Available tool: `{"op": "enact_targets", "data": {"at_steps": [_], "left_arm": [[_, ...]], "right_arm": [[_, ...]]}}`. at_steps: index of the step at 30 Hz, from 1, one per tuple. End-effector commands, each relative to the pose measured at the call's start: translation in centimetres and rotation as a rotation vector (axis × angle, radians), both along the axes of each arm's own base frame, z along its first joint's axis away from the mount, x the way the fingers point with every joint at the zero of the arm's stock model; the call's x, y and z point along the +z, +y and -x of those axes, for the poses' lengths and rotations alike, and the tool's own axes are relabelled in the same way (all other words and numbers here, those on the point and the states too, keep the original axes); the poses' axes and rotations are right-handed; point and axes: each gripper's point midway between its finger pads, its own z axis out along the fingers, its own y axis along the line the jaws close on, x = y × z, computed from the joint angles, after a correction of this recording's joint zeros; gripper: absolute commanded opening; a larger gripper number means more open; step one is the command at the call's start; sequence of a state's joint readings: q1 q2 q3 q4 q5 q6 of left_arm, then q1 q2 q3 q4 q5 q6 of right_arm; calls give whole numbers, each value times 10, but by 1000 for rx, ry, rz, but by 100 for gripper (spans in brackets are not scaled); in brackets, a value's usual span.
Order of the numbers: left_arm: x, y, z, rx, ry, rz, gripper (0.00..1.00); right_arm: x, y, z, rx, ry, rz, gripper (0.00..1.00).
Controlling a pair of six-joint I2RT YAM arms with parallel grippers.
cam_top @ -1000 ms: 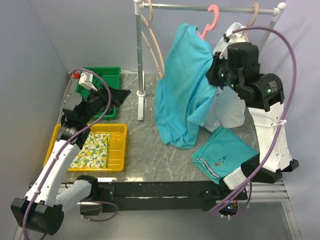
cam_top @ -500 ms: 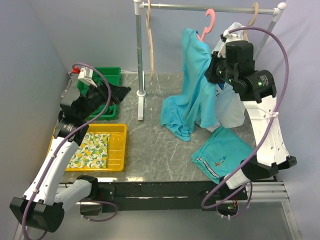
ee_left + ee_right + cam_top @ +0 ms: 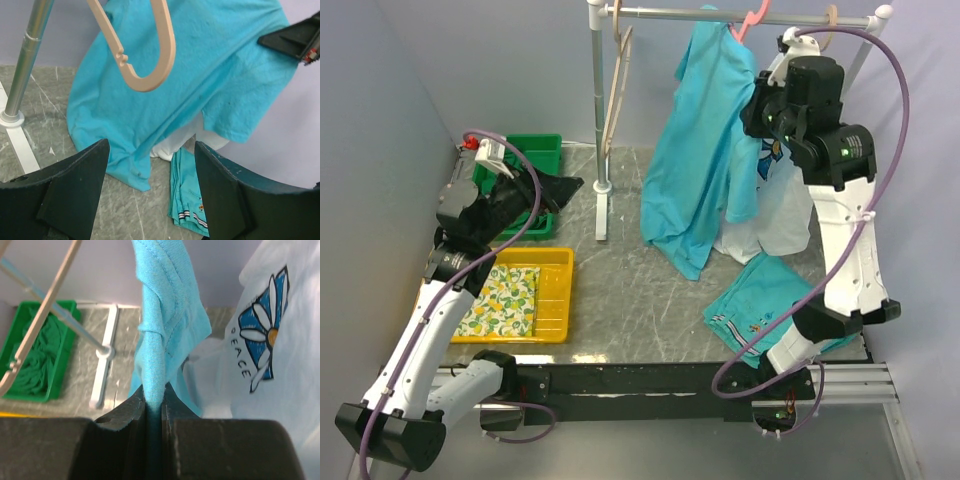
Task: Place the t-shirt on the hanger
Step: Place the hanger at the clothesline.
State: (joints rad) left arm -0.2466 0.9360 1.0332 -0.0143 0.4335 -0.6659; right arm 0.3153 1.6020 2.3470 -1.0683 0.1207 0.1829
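The turquoise t-shirt (image 3: 705, 150) hangs from the pink hanger (image 3: 750, 18), whose hook is up at the rack's rail; most of the hanger is hidden by cloth. My right gripper (image 3: 760, 108) is shut on a bunched fold of the t-shirt (image 3: 160, 315) near its top, with the fingers (image 3: 180, 405) pinching the fold. The shirt's lower part hangs down toward the table. My left gripper (image 3: 525, 190) is open and empty, far left of the shirt; in its wrist view (image 3: 150, 190) it faces the t-shirt (image 3: 200, 65).
A clothes rack (image 3: 600, 120) holds beige hangers (image 3: 618, 70) and a white flower-print t-shirt (image 3: 775, 190). A teal garment with a striped edge (image 3: 770, 300) lies front right. A yellow tray (image 3: 555, 290) and a green bin (image 3: 545, 145) are at the left.
My right gripper has moved with the t-shirt and the pink hanger. The shirt hangs longer now. The beige hangers have swung.
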Motion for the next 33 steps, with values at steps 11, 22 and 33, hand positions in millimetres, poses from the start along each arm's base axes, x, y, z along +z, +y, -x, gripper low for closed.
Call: {"op": "enact_targets", "data": {"at_steps": [11, 22, 33], "left_arm": [[19, 1, 12, -8, -75, -3, 75], [15, 0, 11, -14, -69, -8, 76], [-9, 4, 8, 17, -13, -33, 80]], "right_arm": [[8, -7, -51, -82, -101, -11, 0], [-8, -25, -58, -124, -57, 12, 0], [18, -25, -28, -107, -118, -63, 61]]}}
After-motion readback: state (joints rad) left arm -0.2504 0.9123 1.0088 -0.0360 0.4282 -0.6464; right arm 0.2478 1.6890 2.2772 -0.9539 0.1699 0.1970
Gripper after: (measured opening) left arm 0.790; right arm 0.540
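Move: The right hand still holds the t-shirt and its pink hanger by the near shoulder. The clothesline spot for the hook lies about 17 cm ahead, 3 cm right and 12 cm up. The white tote's middle hangs some 15 cm ahead, 10 cm right and 10 cm lower; the wooden hanger is 12 cm ahead, 24 cm left, at hand height. From the idle left hand, that clothesline spot is roughly 25 cm ahead, 36 cm right and 18 cm up. Keeping its pinch on the shirt's shoulder, the right hand carries the hanger hook forward about 5 cm to the clothesline, sinking some 4 cm as it goes to bring the hook down over the rod. It then eases about 2 cm right, turning slightly clockwise, and at last opens its fingers around the cloth, starting to rise. ##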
